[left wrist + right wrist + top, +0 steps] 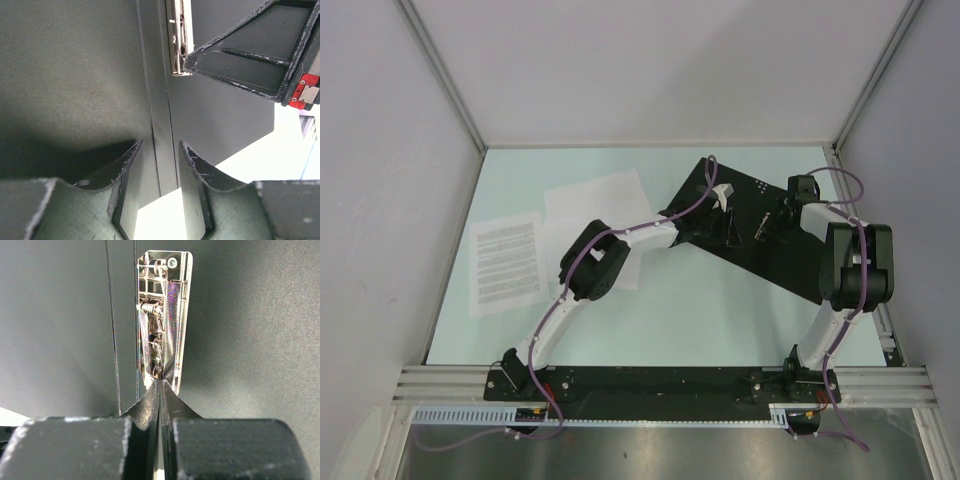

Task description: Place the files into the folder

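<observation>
The folder lies open at the right, black inside up, with small white dots near the middle of its far edge. Left of it lie the files: a sheet of dense text, a blank sheet, and another blank one partly under my left arm. My left gripper stands open over the folder's spine crease, nothing between its fingers. My right gripper is shut, its tips at the near end of the folder's metal clip. I cannot tell if it pinches the clip.
Grey walls enclose the pale table on the left, back and right. In the left wrist view my right gripper's finger sits close above my left one. The folder's near edge borders bright table.
</observation>
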Motion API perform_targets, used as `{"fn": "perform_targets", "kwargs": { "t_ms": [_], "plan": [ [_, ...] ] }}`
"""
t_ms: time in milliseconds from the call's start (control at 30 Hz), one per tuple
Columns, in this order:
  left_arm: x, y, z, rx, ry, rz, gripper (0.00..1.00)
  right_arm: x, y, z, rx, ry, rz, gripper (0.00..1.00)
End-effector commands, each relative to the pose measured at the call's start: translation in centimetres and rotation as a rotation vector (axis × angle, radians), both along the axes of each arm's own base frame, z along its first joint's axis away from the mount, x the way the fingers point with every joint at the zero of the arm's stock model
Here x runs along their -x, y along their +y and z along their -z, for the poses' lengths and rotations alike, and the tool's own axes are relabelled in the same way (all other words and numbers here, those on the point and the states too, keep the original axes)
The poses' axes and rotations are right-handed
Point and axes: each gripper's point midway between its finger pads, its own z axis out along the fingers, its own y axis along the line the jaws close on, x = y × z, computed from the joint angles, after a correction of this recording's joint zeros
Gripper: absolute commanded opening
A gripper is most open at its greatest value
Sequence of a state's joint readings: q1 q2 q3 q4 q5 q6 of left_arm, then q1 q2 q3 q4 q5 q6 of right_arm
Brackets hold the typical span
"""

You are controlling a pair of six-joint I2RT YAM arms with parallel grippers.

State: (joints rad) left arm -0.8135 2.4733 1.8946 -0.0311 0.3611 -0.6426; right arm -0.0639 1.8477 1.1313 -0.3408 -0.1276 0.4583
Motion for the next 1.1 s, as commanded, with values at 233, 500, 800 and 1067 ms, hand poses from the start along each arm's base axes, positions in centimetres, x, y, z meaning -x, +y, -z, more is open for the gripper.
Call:
{"fn": "perform_targets", "kwargs": {
  "t_ms": [233, 500, 800, 1067],
  "plan": [
    [-0.4, 2.1, 0.1, -0.053, -0.007, -0.017, 0.40, 3.1, -1.7, 2.8, 0.088, 0.103, -0.090, 0.00],
    [0.0, 1.5, -0.8, -0.028, -0.015, 0.005, 0.40, -0.2, 0.4, -5.5, -0.055, -0.156, -0.061, 0.24],
    [0.3, 1.3, -0.7, -0.026, -0.013, 0.005, 0.40, -0.9, 1.1, -4.5, -0.083, -0.140, -0.096, 0.36],
    [0.6, 1.0, -0.9, -0.019, -0.016, 0.011, 0.40, -1.5, 0.9, -3.5, -0.021, -0.118, -0.102, 0.32]
  ]
}}
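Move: Right under the right hand's shut fingertips is the near end of the folder's metal clip, whose middle lies about 4 cm ahead and 2 cm to the right, at tip height. Beside the tips the spine crease runs roughly 2 cm to the left, and the folder's near edge is some 8 cm straight back. From the left hand the clip's middle is about 9 cm to the right, 4 cm ahead and 2 cm below. Staying down on the near end of the clip with its shut fingertips at first, the right hand barely shifts and twists a few degrees counter-clockwise. It then comes up off the clip by about 4 cm while the fingers part to over a third of their range, and sinks back some 2 cm towards the clip with them open. ##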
